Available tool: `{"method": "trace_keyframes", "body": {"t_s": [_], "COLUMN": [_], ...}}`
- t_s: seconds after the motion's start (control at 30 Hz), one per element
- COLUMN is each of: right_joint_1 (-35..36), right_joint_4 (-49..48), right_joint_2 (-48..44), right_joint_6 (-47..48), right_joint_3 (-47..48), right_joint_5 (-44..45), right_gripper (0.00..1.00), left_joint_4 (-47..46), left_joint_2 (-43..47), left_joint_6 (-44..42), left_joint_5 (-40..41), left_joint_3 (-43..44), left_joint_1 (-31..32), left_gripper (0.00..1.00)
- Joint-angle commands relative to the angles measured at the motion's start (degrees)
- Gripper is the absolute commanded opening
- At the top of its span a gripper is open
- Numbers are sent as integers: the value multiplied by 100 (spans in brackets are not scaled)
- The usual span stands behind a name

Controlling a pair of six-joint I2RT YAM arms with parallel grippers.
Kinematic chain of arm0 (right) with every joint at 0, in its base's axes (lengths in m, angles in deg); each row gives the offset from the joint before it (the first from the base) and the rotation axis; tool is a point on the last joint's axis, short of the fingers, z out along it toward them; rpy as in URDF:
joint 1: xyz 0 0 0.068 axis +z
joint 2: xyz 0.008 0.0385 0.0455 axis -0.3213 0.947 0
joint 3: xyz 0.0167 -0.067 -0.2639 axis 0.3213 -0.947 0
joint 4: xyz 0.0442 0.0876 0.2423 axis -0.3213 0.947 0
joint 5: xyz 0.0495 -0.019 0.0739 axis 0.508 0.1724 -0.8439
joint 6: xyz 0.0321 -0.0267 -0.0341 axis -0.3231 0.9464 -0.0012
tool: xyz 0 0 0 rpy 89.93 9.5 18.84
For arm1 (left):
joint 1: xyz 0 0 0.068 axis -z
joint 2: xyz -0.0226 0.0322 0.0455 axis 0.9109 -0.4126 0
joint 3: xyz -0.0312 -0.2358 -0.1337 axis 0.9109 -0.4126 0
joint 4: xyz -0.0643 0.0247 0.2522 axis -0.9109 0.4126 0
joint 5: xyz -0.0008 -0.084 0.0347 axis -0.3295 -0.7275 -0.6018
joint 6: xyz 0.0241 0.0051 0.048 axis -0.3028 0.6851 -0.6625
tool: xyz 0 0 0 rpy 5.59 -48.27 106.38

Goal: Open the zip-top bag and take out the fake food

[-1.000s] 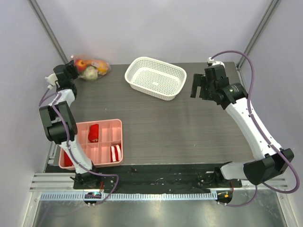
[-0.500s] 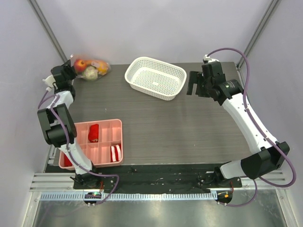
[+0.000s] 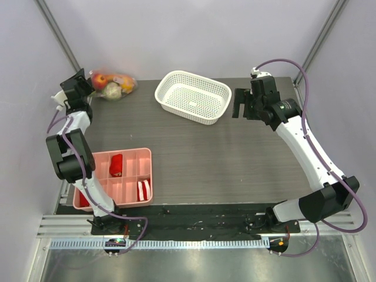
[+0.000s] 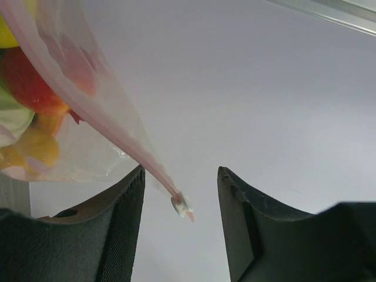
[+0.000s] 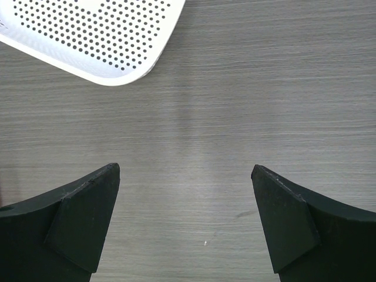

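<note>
The clear zip-top bag [image 3: 114, 84] lies at the table's far left corner with fake food [image 3: 101, 79] inside: red, yellow-orange and pale green pieces. In the left wrist view the bag [image 4: 70, 135] fills the upper left, and its pink zip strip ends in a small slider [image 4: 182, 205] that hangs free between my fingers. My left gripper [image 4: 179, 202] is open around that slider without touching it; in the top view it [image 3: 79, 82] sits just left of the bag. My right gripper [image 3: 242, 108] is open and empty above the table, right of the basket.
A white mesh basket [image 3: 192, 97] stands at the back middle; its corner shows in the right wrist view [image 5: 88, 41]. A pink tray [image 3: 120, 178] with red and red-white pieces sits at the near left. The enclosure wall is close behind the left gripper.
My left gripper has risen a little, and now stands open beside the bag. My right gripper moved a little to the left and back, then held still.
</note>
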Motion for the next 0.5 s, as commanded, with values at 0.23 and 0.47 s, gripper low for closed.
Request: {"method": "trace_keyframes", "body": {"t_s": [0.23, 0.47], "right_joint_1": [10, 18], "right_joint_4": [-195, -292], "right_joint_2": [19, 89], "right_joint_6": [392, 717], "right_joint_3": [389, 249], "right_joint_5": [26, -484], "right_gripper": [100, 100], "left_joint_4": [588, 2266], "left_joint_2": [-825, -588], "left_joint_6": [1, -1191], "left_joint_5": [-308, -1082], "left_joint_3": [1410, 1955], "left_joint_1": [-34, -26], "left_gripper": [22, 0]}}
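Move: The zip end of the bag, with its small white slider, stands just ahead of the left hand, roughly 4 cm farther out and 1 cm below, in line with the gap between the fingers. The red pomegranate in the bag is some 6 cm ahead, 1 cm right and 8 cm down; the yellow lemon is about 3 cm ahead and 3 cm left, the green cabbage 2 cm ahead and 5 cm right, both slightly lower still. From the right hand the zip end is about 62 cm left and 24 cm ahead, roughly level. The left hand, its half-open fingers rolled so that one pad is above the other, reaches forward about 4 cm and sinks barely a centimetre, bringing the zip end of the bag in between the pads. As the reach slows, the fingers close fully and pinch the pink zip strip at its slider end, while the wrist turns slightly clockwise and dips its tips, well under 10 degrees in all. ##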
